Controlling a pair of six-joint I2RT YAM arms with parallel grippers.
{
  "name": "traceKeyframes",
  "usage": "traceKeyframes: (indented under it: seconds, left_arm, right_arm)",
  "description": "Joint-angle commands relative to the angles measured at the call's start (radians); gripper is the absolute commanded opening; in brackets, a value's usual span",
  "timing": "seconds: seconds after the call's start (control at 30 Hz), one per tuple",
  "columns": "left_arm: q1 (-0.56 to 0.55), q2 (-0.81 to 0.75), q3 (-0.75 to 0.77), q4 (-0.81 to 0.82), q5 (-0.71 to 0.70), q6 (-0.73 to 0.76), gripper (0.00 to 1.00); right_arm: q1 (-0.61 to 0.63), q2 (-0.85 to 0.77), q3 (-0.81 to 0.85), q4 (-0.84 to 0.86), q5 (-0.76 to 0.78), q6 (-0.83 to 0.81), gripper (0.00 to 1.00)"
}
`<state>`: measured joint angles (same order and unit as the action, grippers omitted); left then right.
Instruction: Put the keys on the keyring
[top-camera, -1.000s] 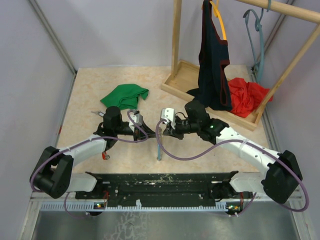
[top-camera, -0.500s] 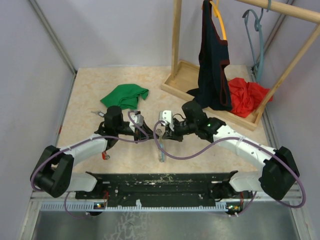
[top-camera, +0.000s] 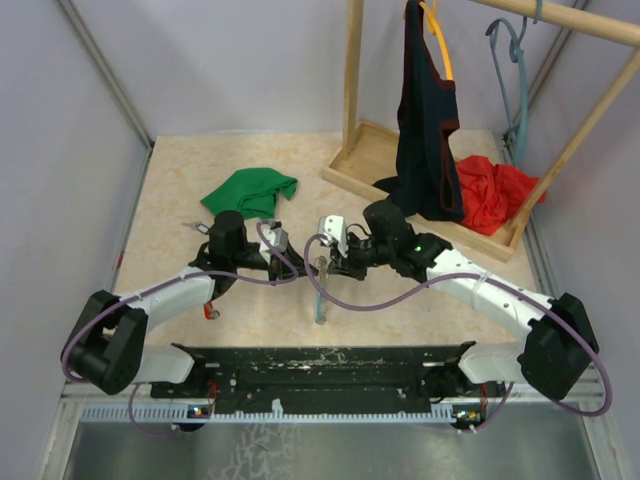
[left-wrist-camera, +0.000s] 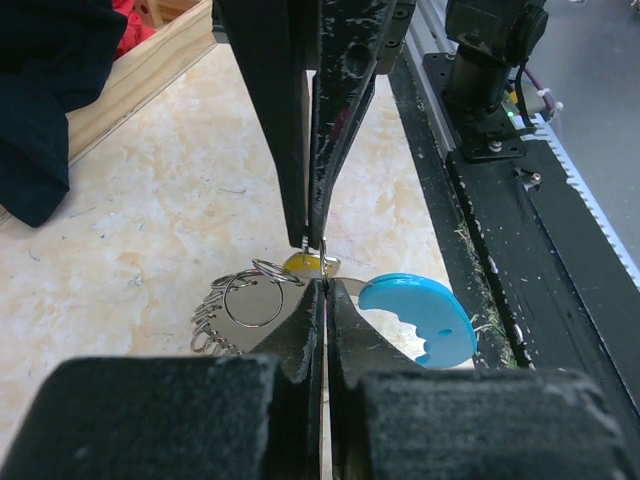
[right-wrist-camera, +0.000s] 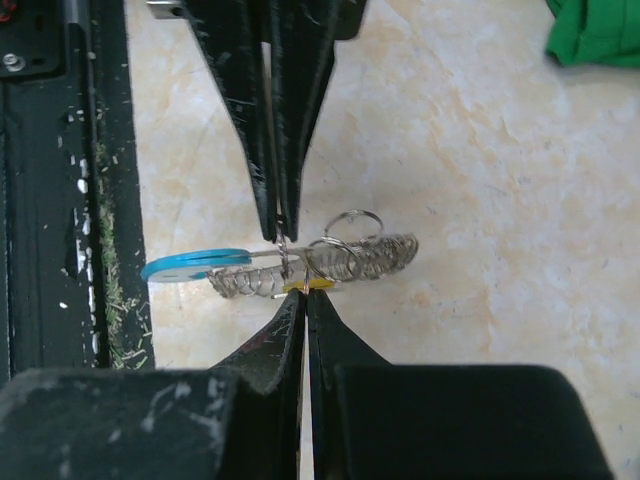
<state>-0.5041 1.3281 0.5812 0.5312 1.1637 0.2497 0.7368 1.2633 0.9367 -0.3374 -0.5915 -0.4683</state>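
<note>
The keyring (right-wrist-camera: 350, 260), a coil of silvery chain rings, hangs above the table between my two grippers. Its light blue band (top-camera: 320, 303) dangles below. My left gripper (left-wrist-camera: 322, 287) is shut on a ring of the chain next to a blue-headed key (left-wrist-camera: 415, 318). From the opposite side, my right gripper (right-wrist-camera: 305, 297) is shut on a thin ring by the yellow-headed key (right-wrist-camera: 312, 286) at the chain. In the top view the left gripper (top-camera: 282, 256) and the right gripper (top-camera: 328, 262) meet tip to tip at mid-table. A small red piece (top-camera: 209, 312) lies by the left arm.
A green cloth (top-camera: 250, 190) lies behind the left arm. A wooden rack base (top-camera: 370, 160) at the back right holds a dark garment (top-camera: 425, 120) and a red cloth (top-camera: 490, 190). The black base rail (top-camera: 320, 365) runs along the near edge.
My right gripper has shifted slightly down, and the hanging band swung a little. Both grippers stayed shut.
</note>
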Motion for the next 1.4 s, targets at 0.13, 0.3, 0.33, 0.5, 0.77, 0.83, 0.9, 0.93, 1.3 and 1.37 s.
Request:
traceKeyframes:
  seconds: [0.13,0.3,0.33,0.5,0.77,0.83,0.9,0.93,1.3,1.37]
  left_arm:
    - [-0.005,-0.027,0.008,0.009,-0.037,0.035,0.00]
    - [-0.004,-0.033,0.000,0.017,-0.045,0.036,0.00]
    - [-0.005,-0.034,-0.003,0.019,-0.046,0.037,0.00]
    - [-0.004,-0.051,-0.021,0.031,-0.058,0.037,0.00]
    - [-0.004,-0.061,-0.040,0.039,-0.072,0.040,0.00]
    - [-0.004,-0.064,-0.047,0.042,-0.079,0.040,0.00]
    - [-0.004,-0.068,-0.051,0.046,-0.085,0.038,0.00]
    - [-0.005,-0.068,-0.054,0.050,-0.088,0.039,0.00]
    - [-0.005,-0.058,-0.058,0.062,-0.103,0.036,0.00]
    - [-0.004,-0.057,-0.060,0.061,-0.105,0.034,0.00]
  right_arm:
    - [0.003,-0.059,0.003,-0.069,0.281,0.291,0.00]
    - [0.003,-0.048,0.007,-0.194,0.407,0.467,0.00]
    - [0.003,-0.040,0.008,-0.219,0.437,0.501,0.00]
    - [-0.013,0.040,0.008,-0.281,0.567,0.635,0.00]
    - [-0.066,0.230,0.013,-0.107,0.659,0.648,0.00]
    - [-0.073,0.265,0.018,-0.061,0.680,0.648,0.00]
    - [-0.075,0.293,0.020,-0.022,0.711,0.644,0.00]
    - [-0.079,0.306,0.019,-0.002,0.721,0.641,0.00]
    - [-0.107,0.421,0.041,0.098,0.706,0.618,0.00]
    - [-0.108,0.402,0.034,0.100,0.692,0.604,0.00]
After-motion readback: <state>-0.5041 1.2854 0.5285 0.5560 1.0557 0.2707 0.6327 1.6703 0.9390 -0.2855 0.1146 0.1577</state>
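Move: The yellow-tagged key already hangs some 3 cm below the shut right fingers. The bare table spot it is taken to lies about 10 cm ahead of the right hand, 9 cm to its right and 16 cm down. The keyring's loop, held in the left fingers, is only some 2 cm to the right hand's left, level with it; its blue part is 5 cm back, 2 cm left and 5 cm lower. From the left hand, the spot is about 10 cm ahead, 11 cm right and 16 cm down. The yellow-tagged key is carried away from the keyring in the right fingers, which stay shut on it: first to the right while sinking, then down and forward to just over the bare table, about 15 cm lower in all. The right wrist swings clockwise some 60 degrees, so the fingers go from pointing left to steeply down. The left hand keeps its pinch on the keyring's loop, nearly still. ##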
